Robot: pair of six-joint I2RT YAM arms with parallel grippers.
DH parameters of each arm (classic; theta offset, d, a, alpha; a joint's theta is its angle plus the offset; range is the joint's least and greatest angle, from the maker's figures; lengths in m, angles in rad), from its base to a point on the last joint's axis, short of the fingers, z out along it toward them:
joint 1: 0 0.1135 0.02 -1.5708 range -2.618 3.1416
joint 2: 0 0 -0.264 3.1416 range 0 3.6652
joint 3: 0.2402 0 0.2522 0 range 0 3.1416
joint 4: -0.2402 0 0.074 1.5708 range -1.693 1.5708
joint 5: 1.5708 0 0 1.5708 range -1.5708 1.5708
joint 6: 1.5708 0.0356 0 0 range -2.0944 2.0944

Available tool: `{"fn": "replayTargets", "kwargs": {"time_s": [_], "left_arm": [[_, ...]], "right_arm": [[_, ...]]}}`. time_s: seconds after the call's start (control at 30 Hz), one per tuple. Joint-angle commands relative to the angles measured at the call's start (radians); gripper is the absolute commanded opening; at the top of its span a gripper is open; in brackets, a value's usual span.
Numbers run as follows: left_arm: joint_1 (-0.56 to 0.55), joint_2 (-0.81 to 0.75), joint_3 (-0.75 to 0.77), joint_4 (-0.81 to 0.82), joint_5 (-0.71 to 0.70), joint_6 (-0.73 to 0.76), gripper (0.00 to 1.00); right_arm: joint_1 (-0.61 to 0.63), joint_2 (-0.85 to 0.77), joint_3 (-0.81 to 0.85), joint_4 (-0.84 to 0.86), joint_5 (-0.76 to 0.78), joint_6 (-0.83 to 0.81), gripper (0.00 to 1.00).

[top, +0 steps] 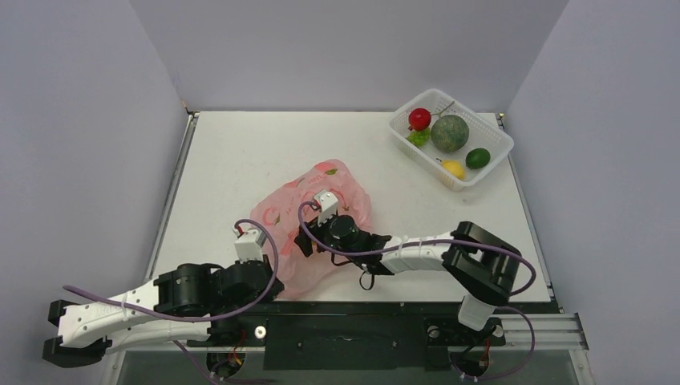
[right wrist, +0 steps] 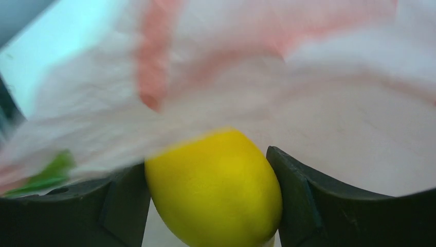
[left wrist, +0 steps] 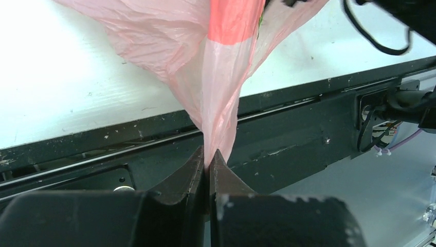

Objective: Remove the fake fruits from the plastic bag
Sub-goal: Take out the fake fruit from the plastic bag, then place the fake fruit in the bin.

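Observation:
The pink plastic bag (top: pixel 277 212) lies crumpled at the table's near middle. My left gripper (left wrist: pixel 208 154) is shut on a pinched fold of the plastic bag (left wrist: pixel 221 77) at the table's front edge. My right gripper (top: pixel 306 239) reaches into the bag's mouth from the right. In the right wrist view both fingers of my right gripper (right wrist: pixel 206 172) press against a yellow fruit (right wrist: pixel 216 185) under the bag's film (right wrist: pixel 329 128). Other fake fruits lie in the basket: a red one (top: pixel 419 119), a grey-green melon (top: pixel 450 133), a dark green oval (top: pixel 478 158), a lemon (top: pixel 453 168) and a leafy piece (top: pixel 418 137).
A white perforated basket (top: pixel 499 136) stands at the back right corner of the table (top: pixel 240 152). Grey walls close in the left, back and right sides. A black rail (left wrist: pixel 288 139) runs along the table's front edge, just behind my left fingers.

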Motion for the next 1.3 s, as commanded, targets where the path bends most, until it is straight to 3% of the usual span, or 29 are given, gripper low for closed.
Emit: {"fn": "replayTargets", "kwargs": {"time_s": [0.0, 0.2, 0.33, 0.53, 0.67, 1.0, 1.27], "left_arm": [[0.002, 0.013, 0.036, 0.085, -0.031, 0.032, 0.0], [0.045, 0.071, 0.063, 0.136, -0.009, 0.106, 0.0], [0.133, 0.105, 0.069, 0.178, 0.052, 0.178, 0.0], [0.337, 0.164, 0.061, 0.253, 0.189, 0.322, 0.0], [0.453, 0.216, 0.068, 0.302, 0.274, 0.405, 0.0], [0.591, 0.348, 0.098, 0.418, 0.338, 0.549, 0.0], [0.694, 0.368, 0.129, 0.434, 0.4, 0.613, 0.03]], "right_arm": [[0.008, -0.166, -0.049, 0.026, -0.027, -0.012, 0.0], [0.006, -0.301, -0.115, 0.016, -0.062, -0.012, 0.0], [-0.001, -0.442, -0.164, 0.01, -0.072, -0.009, 0.0], [-0.044, -0.632, -0.127, -0.129, 0.092, -0.047, 0.0], [-0.174, -0.665, -0.072, -0.185, 0.2, -0.037, 0.0], [-0.62, -0.386, 0.193, -0.317, 0.409, 0.005, 0.0], [-0.865, -0.09, 0.454, -0.489, 0.372, 0.033, 0.0]]}}
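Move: The right hand, inside the bag, already grips the yellow fruit; the basket's middle is about 35 cm ahead, 43 cm right and 5 cm below. In the basket, the lemon lies about 25 cm ahead and 42 cm right of this hand, the watermelon 36 cm ahead and 43 cm right, and the tomato 40 cm ahead and 34 cm right. From the left hand, pinching the bag's near edge, the bag's middle is about 18 cm ahead, 7 cm right and 12 cm below. Keeping the yellow fruit gripped, the right hand lifts straight up out of the bag with a small draw back, then swings some 33 cm right and 25 cm forward in a high arc to the basket, yawing about 65 degrees clockwise until its fingers point forward and sinking again at the end. The left hand stays shut on the bag's near edge and carries it forward, slowly at first, rolling only slightly. ##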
